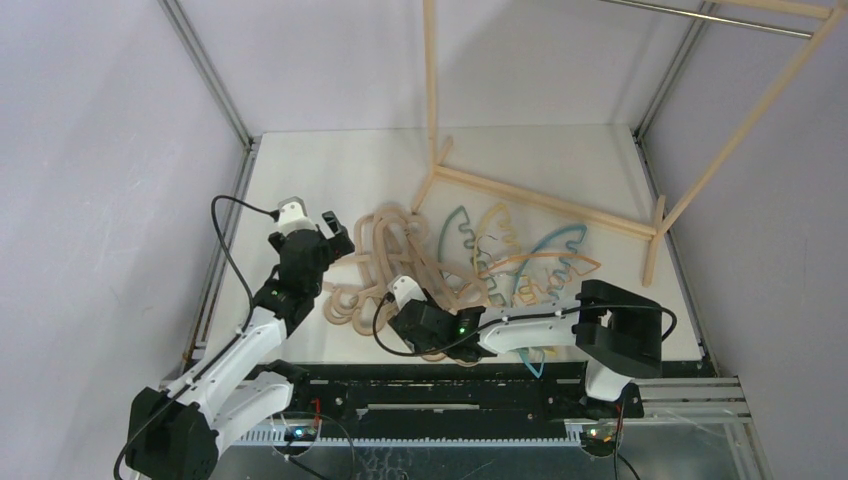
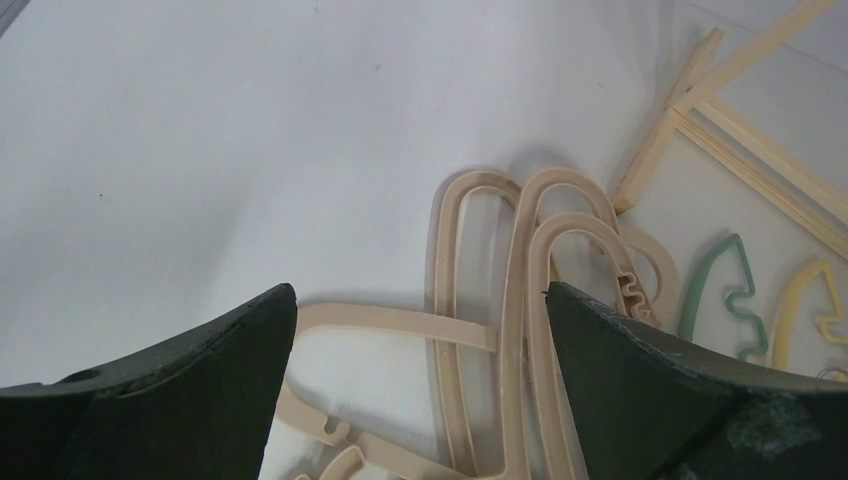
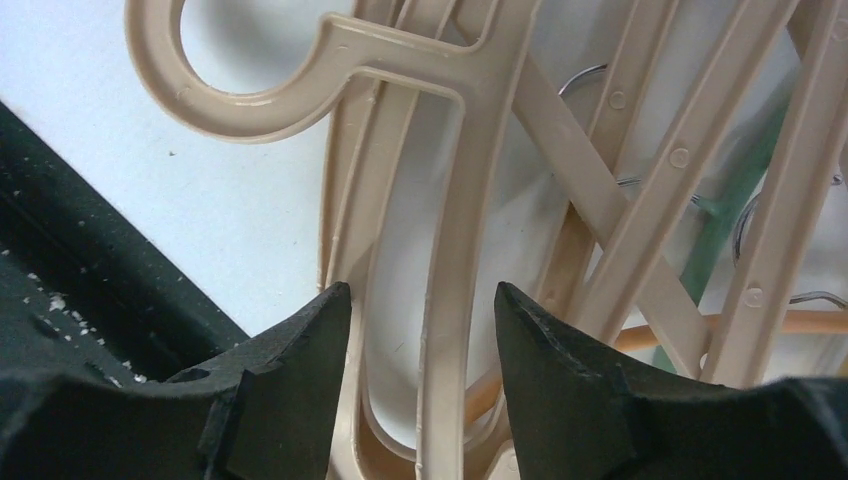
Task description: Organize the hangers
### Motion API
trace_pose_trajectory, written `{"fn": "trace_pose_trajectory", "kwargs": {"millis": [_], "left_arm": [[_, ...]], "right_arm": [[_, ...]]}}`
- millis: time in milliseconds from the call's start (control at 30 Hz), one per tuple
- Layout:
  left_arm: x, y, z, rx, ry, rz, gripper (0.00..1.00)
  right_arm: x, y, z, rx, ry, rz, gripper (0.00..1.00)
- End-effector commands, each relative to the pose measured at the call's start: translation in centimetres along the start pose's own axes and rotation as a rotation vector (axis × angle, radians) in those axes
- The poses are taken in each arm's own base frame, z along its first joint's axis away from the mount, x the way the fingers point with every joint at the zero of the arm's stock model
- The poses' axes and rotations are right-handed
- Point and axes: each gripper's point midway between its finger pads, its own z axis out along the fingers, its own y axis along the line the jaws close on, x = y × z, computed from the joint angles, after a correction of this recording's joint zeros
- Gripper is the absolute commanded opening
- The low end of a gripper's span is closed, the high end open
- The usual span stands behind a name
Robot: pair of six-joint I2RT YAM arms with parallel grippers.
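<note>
Several beige hangers [image 1: 385, 250] lie tangled mid-table. To their right are thin teal [image 1: 455, 235], yellow [image 1: 495, 225], blue [image 1: 562, 243] and orange [image 1: 540, 262] hangers. My left gripper [image 1: 333, 237] hovers open over the left end of the beige pile, jaws wide [image 2: 420, 290] above beige loops [image 2: 520, 260] and holding nothing. My right gripper [image 1: 408, 325] is low at the pile's near edge. Its jaws [image 3: 422, 290] stand apart astride one bar of a beige hanger [image 3: 445, 200], with a gap on the right side of the bar. The left fingertip [image 3: 320, 320] overlaps the hanger's outer bar.
The pale wooden rack frame [image 1: 545, 203] stands behind and right of the hangers, its metal rod [image 1: 720, 18] high at the back. One rack foot [image 2: 690, 95] shows near the beige loops. Metal corner posts [image 1: 205, 70] border the table, and a black rail [image 3: 90, 300] runs along the near edge.
</note>
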Motion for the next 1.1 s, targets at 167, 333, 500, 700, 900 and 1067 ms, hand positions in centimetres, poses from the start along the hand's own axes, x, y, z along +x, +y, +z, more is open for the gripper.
{"fn": "trace_pose_trajectory", "kwargs": {"millis": [167,333,500,700,900,1067], "left_arm": [[-1.4,-0.2,-0.1,0.016,-0.055,-0.031,1.00],[-1.3,-0.2,0.0,0.013,-0.054,-0.029,1.00],[-1.5,-0.1,-0.3,0.011,-0.066,-0.034,1.00],[-2.1,0.3,-0.7,0.002,-0.091,-0.047,1.00],[-2.3,0.5,-0.8,-0.005,-0.102,-0.059,1.00],[-2.4,0.6,-0.9,-0.010,-0.106,-0.066,1.00]], "right_arm": [[-1.6,-1.7,0.6,0.113,-0.041,0.040,0.64],[-0.6,-2.0,0.9,0.126,-0.008,0.030,0.42],[-0.6,-1.9,0.7,0.115,-0.002,0.036,0.13],[-3.1,-1.7,-1.7,0.055,-0.061,0.063,0.00],[-6.7,-4.2,-6.7,0.083,-0.174,0.105,0.00],[-8.9,-7.6,-10.5,0.110,-0.251,0.193,0.00]]}}
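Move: The near bar of the topmost beige hanger stands between the right hand's open fingers, about 1 cm ahead, 1 cm right and 1 cm below the hand point. From this hand, the lower beige hooks lie some 9 cm left and 1 cm ahead, the visible end of the green hanger 13 cm ahead and 10 cm right, and the orange hanger 7 cm ahead and 22 cm right, all about 3 cm lower. From the left hand that bar is roughly 14 cm back, 12 cm right and 12 cm below. Forward and a touch right and down, the right hand eases about 1.5 cm to set its fingers astride the top beige hanger's bar, then stays there while they close and pinch it. Still gripping, it rises quickly by some 10 cm, drifting right and a little forward as the wrist turns about 10 degrees. ##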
